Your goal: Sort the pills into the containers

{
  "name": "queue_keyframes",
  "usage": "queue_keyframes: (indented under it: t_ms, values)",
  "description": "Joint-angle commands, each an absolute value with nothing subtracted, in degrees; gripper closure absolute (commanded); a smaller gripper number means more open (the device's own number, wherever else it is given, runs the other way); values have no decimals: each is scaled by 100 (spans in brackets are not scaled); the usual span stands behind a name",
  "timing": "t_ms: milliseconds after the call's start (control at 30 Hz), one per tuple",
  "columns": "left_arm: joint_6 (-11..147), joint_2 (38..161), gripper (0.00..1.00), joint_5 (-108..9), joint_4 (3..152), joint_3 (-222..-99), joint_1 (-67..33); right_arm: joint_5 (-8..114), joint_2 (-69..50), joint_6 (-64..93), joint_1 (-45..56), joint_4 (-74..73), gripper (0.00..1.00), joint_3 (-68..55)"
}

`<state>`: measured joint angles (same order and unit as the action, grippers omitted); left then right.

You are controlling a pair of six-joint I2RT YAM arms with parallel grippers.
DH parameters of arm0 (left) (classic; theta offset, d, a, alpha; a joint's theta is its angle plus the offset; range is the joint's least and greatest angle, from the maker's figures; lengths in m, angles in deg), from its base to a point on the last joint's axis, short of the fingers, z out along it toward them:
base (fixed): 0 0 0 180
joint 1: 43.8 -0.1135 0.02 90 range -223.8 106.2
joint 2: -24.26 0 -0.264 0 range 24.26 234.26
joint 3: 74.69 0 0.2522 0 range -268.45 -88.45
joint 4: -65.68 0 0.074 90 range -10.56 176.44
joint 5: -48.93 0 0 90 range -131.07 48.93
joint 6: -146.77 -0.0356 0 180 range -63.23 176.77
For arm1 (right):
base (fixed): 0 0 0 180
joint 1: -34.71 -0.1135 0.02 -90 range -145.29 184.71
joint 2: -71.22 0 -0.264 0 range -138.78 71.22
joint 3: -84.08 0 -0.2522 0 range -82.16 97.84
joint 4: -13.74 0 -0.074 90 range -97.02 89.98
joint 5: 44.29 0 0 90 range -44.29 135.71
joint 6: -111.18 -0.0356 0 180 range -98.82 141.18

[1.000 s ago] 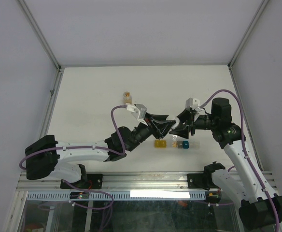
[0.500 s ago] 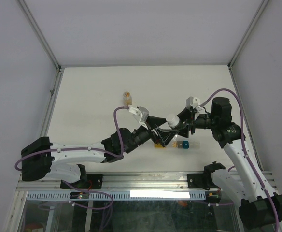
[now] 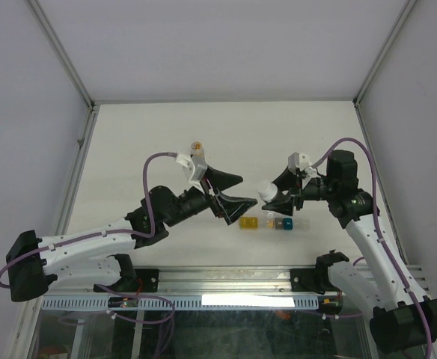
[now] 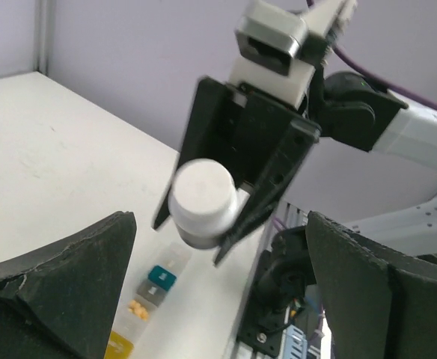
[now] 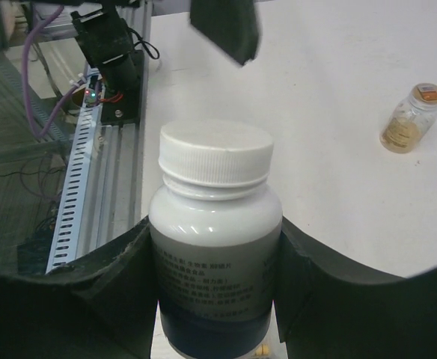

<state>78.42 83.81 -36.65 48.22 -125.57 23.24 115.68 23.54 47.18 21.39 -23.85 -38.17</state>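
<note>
My right gripper is shut on a white pill bottle with its white cap on, held tilted above the table; the right wrist view shows the bottle squeezed between both pads. My left gripper stands open just left of the cap, not touching it. In the left wrist view the cap faces me between my wide-apart fingers. The containers lie in a short strip below the bottle: yellow at the left, blue-teal at the right. Yellow pills lie in one clear compartment.
A small round amber bottle stands on the white table behind the left gripper, also seen in the right wrist view as the amber bottle. The metal rail with the arm bases runs along the near table edge.
My left gripper has opened off the bottle's cap and drawn back to the left. The right gripper still holds the bottle in the same place.
</note>
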Motion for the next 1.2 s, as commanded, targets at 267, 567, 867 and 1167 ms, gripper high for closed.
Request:
queue_keyframes:
  t_ms: [267,567,867,1167]
  values:
    - [7233,9020,7,-6388,6134,-13978,1271,12555,2138,4948,2138,-2468,100,-3685]
    - [7162,9729,23,-7007,6152,-14480,1143,12561,2103,4913,2117,-2436,100,-3708]
    - [7455,9800,31,-6973,5785,-14414,1065,12560,2109,4913,2109,-2436,100,-3707]
    - [7702,9936,35,-7196,5411,-14378,1060,12532,2121,4908,2108,-2433,100,-3705]
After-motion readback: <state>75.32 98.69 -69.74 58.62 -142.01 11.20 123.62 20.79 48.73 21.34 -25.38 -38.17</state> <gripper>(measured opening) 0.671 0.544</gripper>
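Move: The white cap of the pill bottle held in the right hand lies about 6 cm to the left hand's right, 3 cm ahead and 2 cm lower. Down on the table, nearly 30 cm below the left hand, the yellow container stands roughly 9 cm ahead and 8 cm right, and the teal container level with it but some 22 cm right. From the right hand, the cap is about 4 cm left, straight ahead by 0 and 1 cm lower. The left hand, wide open, first hops a couple of centimetres forward and up, then swings right and dips towards the bottle's cap, turning about 20 degrees clockwise and tipping its fingertips down some 10 degrees while narrowing its fingers by about a third, to end about 4 cm right of its start with them astride the cap. The right hand keeps its grip on the bottle, easing it back by 1.5 cm and turning slightly counter-clockwise before holding it steady. ##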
